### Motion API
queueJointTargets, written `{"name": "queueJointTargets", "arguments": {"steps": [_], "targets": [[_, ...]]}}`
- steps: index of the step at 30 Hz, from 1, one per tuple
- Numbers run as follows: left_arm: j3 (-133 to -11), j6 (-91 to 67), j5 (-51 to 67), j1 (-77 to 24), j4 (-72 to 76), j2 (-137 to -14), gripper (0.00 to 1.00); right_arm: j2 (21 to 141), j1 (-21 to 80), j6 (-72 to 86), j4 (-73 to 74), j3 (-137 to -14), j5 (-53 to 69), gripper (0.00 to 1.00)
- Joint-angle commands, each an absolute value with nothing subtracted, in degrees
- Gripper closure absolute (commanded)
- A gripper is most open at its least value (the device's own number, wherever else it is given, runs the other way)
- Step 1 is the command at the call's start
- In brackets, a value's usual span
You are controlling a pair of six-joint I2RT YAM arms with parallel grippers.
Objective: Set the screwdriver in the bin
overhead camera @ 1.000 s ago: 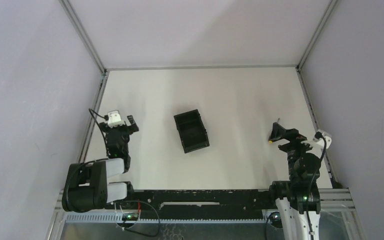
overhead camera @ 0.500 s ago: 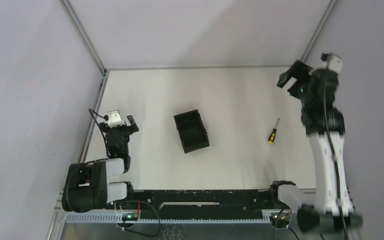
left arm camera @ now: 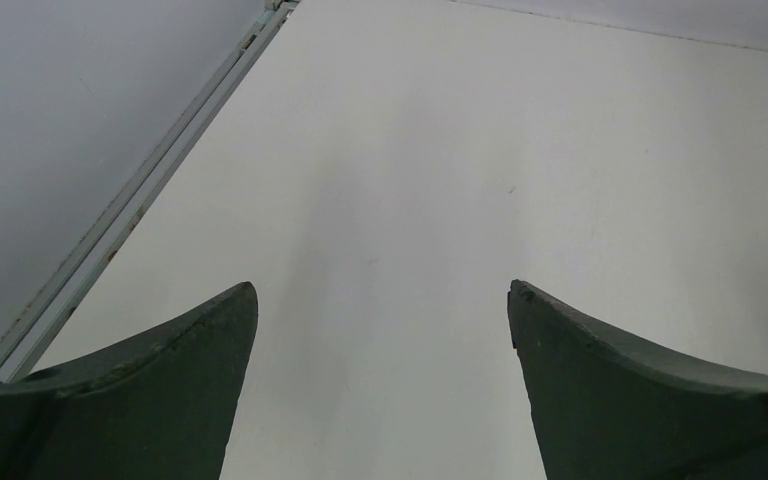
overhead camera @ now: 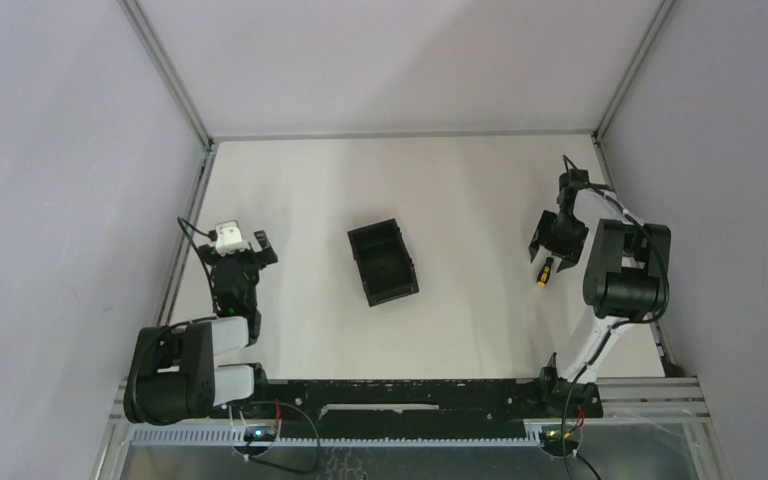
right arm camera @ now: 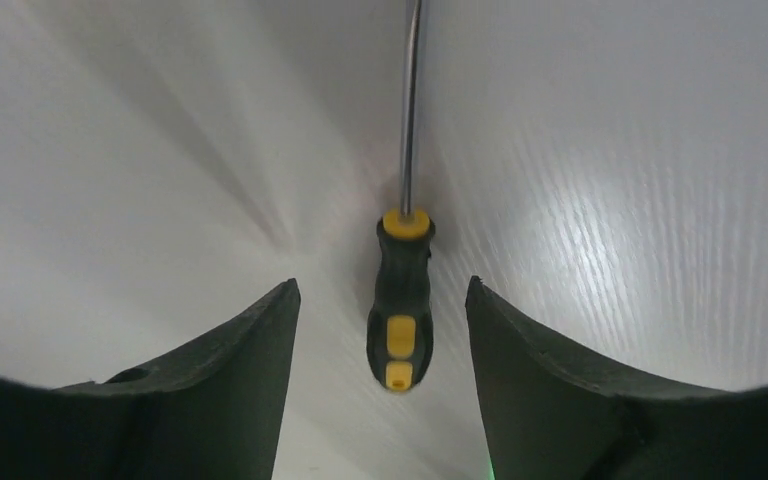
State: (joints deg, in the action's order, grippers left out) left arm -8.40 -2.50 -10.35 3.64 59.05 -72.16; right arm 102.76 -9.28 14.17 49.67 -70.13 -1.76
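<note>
The screwdriver (right arm camera: 400, 310) lies flat on the white table, its black and yellow handle toward the camera and its thin metal shaft pointing away. My right gripper (right arm camera: 380, 285) is open, with one finger on each side of the handle and a gap to both. From above, the right gripper (overhead camera: 552, 250) hovers over the shaft, and only the screwdriver's handle end (overhead camera: 544, 274) shows. The black bin (overhead camera: 373, 229) sits open-topped and empty at the table's middle, well left of the screwdriver. My left gripper (overhead camera: 243, 250) rests open at the left and holds nothing (left arm camera: 382, 290).
Grey walls and metal frame rails (overhead camera: 201, 190) close in the table on the left, back and right. The right rail (overhead camera: 620, 215) runs close behind the right arm. A black bar (overhead camera: 400, 392) with the arm bases lines the near edge.
The right arm was raised high at the back right half a second ago and has come down over the screwdriver. Its jaws have narrowed. The left arm, bin and screwdriver have not moved.
</note>
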Motion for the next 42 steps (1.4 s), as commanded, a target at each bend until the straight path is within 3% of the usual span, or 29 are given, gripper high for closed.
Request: {"name": "queueJointTargets", "arguments": {"steps": [1,3,5,7,8,20,27,33,37,42], "targets": [[-10.92,-1.53,-10.52,3.35,60.91,-72.16,0.00,106.45,-9.31,12.66,45.85,-68.99,-1.69,0.36],[-10.97,-1.58,-10.55,3.33,60.91,-72.14,0.00,107.74,-9.33,12.23,44.48,-68.33,-2.37,0.48],[-10.97,-1.55,-10.53,3.34,60.91,-72.16,0.00,109.15,-9.32,10.90,43.79,-68.30,-2.54,0.67],[-10.94,-1.53,-10.55,3.30,60.91,-72.12,0.00,110.48,-9.32,10.02,44.61,-69.20,-3.18,0.94],[-10.97,-1.52,-10.55,3.33,60.91,-72.16,0.00,110.85,-9.32,9.73,45.36,-69.81,-3.90,1.00],[-10.90,-1.52,-10.53,3.38,60.91,-72.16,0.00,103.20,-5.65,8.56,76.87,-96.16,-10.75,1.00],[-10.90,-1.50,-10.55,3.34,60.90,-72.10,0.00,102.83,-0.78,12.31,83.02,-104.40,-11.19,1.00],[-10.90,-1.52,-10.53,3.34,60.84,-72.10,0.00,103.78,17.05,15.91,80.03,-106.92,-10.24,1.00],[-10.90,-1.53,-10.57,3.34,60.91,-72.11,0.00,108.94,33.49,15.65,77.15,-114.86,-7.74,1.00],[-10.92,-1.53,-10.56,3.36,60.91,-72.08,0.00,116.58,47.16,9.15,75.47,-125.16,-9.79,1.00]]}}
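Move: The screwdriver lies just under the right hand, its middle about 2 cm ahead, 1 cm right and 3 cm below, with the handle between the open fingers and the shaft pointing forward and slightly right. The bin stands some 35 cm to the hand's left, about level with it fore and aft, its middle roughly 1 cm below. From the left hand the screwdriver is about 64 cm right, 2 cm back and 10 cm lower. Down some 2.5 cm first, the right hand shuts its fingers on the screwdriver's handle and pinches it, then lifts it with a slight forward shift. Once well clear of the table it sweeps left about 29 cm towards the bin, fast and nearly level, turning counter-clockwise some 50 degrees and keeping its grip. ##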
